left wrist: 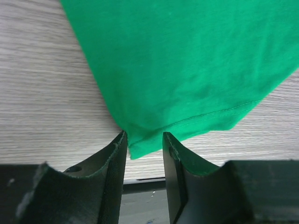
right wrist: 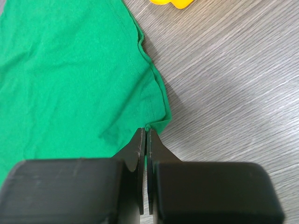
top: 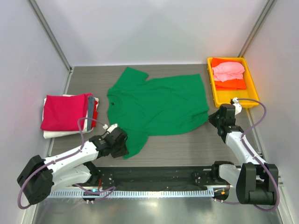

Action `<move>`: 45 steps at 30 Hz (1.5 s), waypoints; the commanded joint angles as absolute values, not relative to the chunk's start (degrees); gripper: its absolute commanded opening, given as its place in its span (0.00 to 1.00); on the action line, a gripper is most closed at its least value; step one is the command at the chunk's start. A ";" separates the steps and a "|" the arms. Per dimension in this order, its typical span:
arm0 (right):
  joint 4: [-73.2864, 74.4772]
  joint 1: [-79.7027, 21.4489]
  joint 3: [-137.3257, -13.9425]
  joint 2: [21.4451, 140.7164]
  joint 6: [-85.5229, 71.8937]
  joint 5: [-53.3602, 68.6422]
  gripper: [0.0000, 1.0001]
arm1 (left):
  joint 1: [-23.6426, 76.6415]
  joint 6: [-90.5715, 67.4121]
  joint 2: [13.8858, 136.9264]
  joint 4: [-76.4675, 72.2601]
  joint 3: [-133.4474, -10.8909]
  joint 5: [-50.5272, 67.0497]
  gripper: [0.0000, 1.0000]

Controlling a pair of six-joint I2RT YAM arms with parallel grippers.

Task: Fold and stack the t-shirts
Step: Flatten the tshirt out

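Note:
The bright green t-shirt lies spread flat on the table, collar to the left. My left gripper is open at its near-left sleeve. In the left wrist view the sleeve corner lies between the two parted fingers of the gripper. My right gripper is at the shirt's right near corner. In the right wrist view this gripper is shut on the green hem corner. A stack at the left has a crimson shirt on top, with white, grey and red edges showing.
A yellow tray at the back right holds a pink shirt on an orange one; its corner shows in the right wrist view. A black rail runs along the near edge. Walls close in the back and sides.

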State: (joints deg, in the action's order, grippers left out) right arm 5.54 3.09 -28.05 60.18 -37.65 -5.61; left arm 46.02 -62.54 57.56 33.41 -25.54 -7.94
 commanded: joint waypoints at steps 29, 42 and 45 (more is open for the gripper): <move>10.55 3.43 -26.98 52.73 -34.98 -3.60 0.01 | 27.96 -51.33 60.20 32.61 -40.15 -0.18 0.00; 15.02 3.34 -64.13 74.78 -34.54 2.37 0.01 | 11.34 -44.57 80.94 37.07 -79.24 8.70 0.00; 17.04 3.43 -73.63 77.69 -34.80 3.78 0.01 | 10.46 -43.69 84.63 40.16 -91.73 7.03 0.00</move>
State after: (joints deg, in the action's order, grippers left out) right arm 15.70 3.14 -65.69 76.90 -35.42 1.19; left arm 11.35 -46.30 83.99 37.47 -82.32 6.46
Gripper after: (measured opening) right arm 0.035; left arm 0.004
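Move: The green t-shirt's near sleeve sits right under the left gripper, the outer cuff corner about 1 cm below its half-open fingers. The red shirt stack is some 20 cm ahead and 27 cm left of this hand. The right gripper already holds the hem's near corner between its pads; from it the yellow bin is about 18 cm ahead, 11 cm right and 5 cm lower. Shut the left fingers on the cuff corner, then sweep the left gripper forward and up about 26 cm and 23 cm over the shirt, tilting its fingers outward. Keep the right gripper's pinch on the hem corner; ease back about 2 cm, then swing up and forward to finish some 15 cm higher, beside the bin. ##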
